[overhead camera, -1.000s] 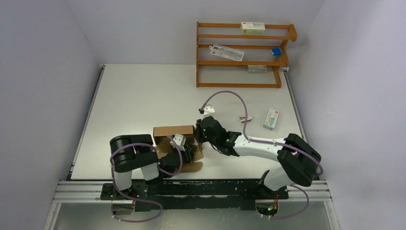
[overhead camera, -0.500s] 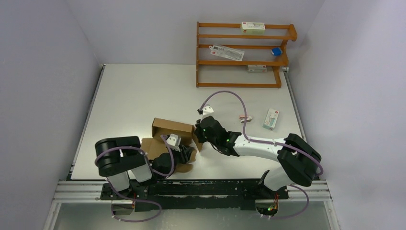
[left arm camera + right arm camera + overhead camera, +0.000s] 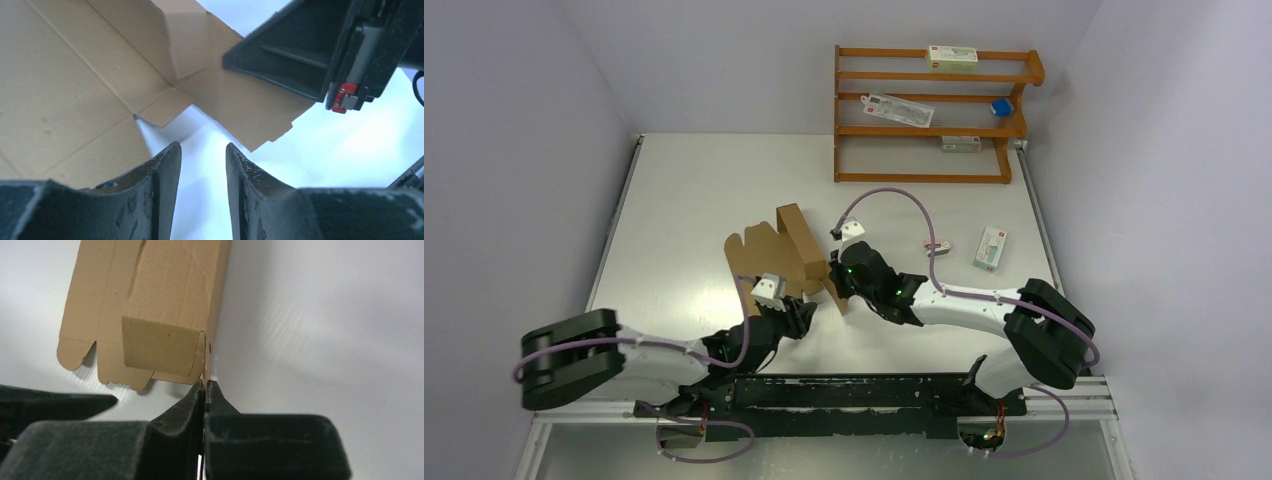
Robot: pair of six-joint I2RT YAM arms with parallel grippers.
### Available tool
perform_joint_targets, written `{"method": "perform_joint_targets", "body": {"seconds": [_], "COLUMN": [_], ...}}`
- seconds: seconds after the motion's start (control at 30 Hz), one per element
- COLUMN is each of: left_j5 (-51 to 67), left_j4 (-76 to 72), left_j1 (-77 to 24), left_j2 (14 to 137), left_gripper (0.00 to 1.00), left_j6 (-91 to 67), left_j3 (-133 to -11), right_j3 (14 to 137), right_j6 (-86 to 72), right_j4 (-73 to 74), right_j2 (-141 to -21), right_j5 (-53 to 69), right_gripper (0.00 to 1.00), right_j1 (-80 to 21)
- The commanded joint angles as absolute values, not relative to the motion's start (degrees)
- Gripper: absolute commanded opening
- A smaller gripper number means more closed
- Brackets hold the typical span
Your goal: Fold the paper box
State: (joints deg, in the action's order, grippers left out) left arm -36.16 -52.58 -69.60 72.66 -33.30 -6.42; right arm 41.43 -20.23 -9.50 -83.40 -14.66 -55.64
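Note:
The paper box [image 3: 774, 250] is plain brown cardboard, partly folded, lying askew at mid-table with notched flaps spread to its left. My right gripper [image 3: 834, 283] is shut on the thin edge of the box's near end; in the right wrist view the fingertips [image 3: 205, 386] pinch that cardboard edge below the folded body [image 3: 170, 300]. My left gripper [image 3: 790, 312] sits just in front of the box, open, with only white table between its fingers [image 3: 167, 165]. The box's inner panels [image 3: 75, 75] fill the left wrist view's upper left, and the right gripper's body [image 3: 310, 50] shows at upper right.
A wooden shelf rack [image 3: 929, 110] stands at the back right, holding small white cartons and a blue item [image 3: 1001, 106]. A white carton [image 3: 991, 248] and a small pink-white thing [image 3: 937, 246] lie on the table behind the right arm. The metal rail [image 3: 824, 395] runs along the near edge.
The left arm has swung out to the left and its gripper has come off the box and opened. The right gripper has shut on the box edge. The box has swivelled away.

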Motion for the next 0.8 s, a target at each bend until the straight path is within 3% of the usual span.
{"method": "perform_joint_targets", "body": {"seconds": [0.0, 0.23, 0.47, 0.77], "left_j5": [-44.48, -37.23, -33.84, -30.48], "left_j4": [-29.64, -18.34, -17.42, -17.60], "left_j1": [-68.82, -55.77, -50.33, -47.30], "left_j2": [62.12, 53.23, 57.86, 67.02], "left_gripper": [0.45, 0.45, 0.43, 0.39], "left_j6": [-34.59, -33.07, -35.51, -37.56], "left_j3": [-7.79, -9.23, -11.70, -14.92], "right_j3": [43.48, 44.52, 44.78, 45.50], "right_j6": [-17.90, -17.48, -16.33, -17.20], "right_j4": [-9.55, -7.14, -3.61, 2.01], "right_j2": [-84.08, -84.13, -83.53, -83.19], "right_j5": [-14.30, -13.98, -14.65, -17.20], "right_gripper": [0.00, 0.12, 0.24, 0.23], "right_j1": [-56.08, -56.09, -56.08, -56.11]}}
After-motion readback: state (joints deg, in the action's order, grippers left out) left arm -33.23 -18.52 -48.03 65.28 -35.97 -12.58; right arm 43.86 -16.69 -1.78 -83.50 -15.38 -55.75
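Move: The paper box's flat panel lies with its middle about 9 cm ahead of the left hand, 8 cm to its left and 7 cm below. The upright box wall stands roughly 14 cm straight ahead of that hand, 4 cm lower. The right hand pinches the end flap, whose middle is some 3 cm back, 1 cm to its left and 2 cm below; from the right hand, the box wall is about 7 cm ahead, 6 cm left and 2 cm below. Left hand swings about 10 cm left and forward, then sinks over the flat panel; right fingers unpinch the flap. ##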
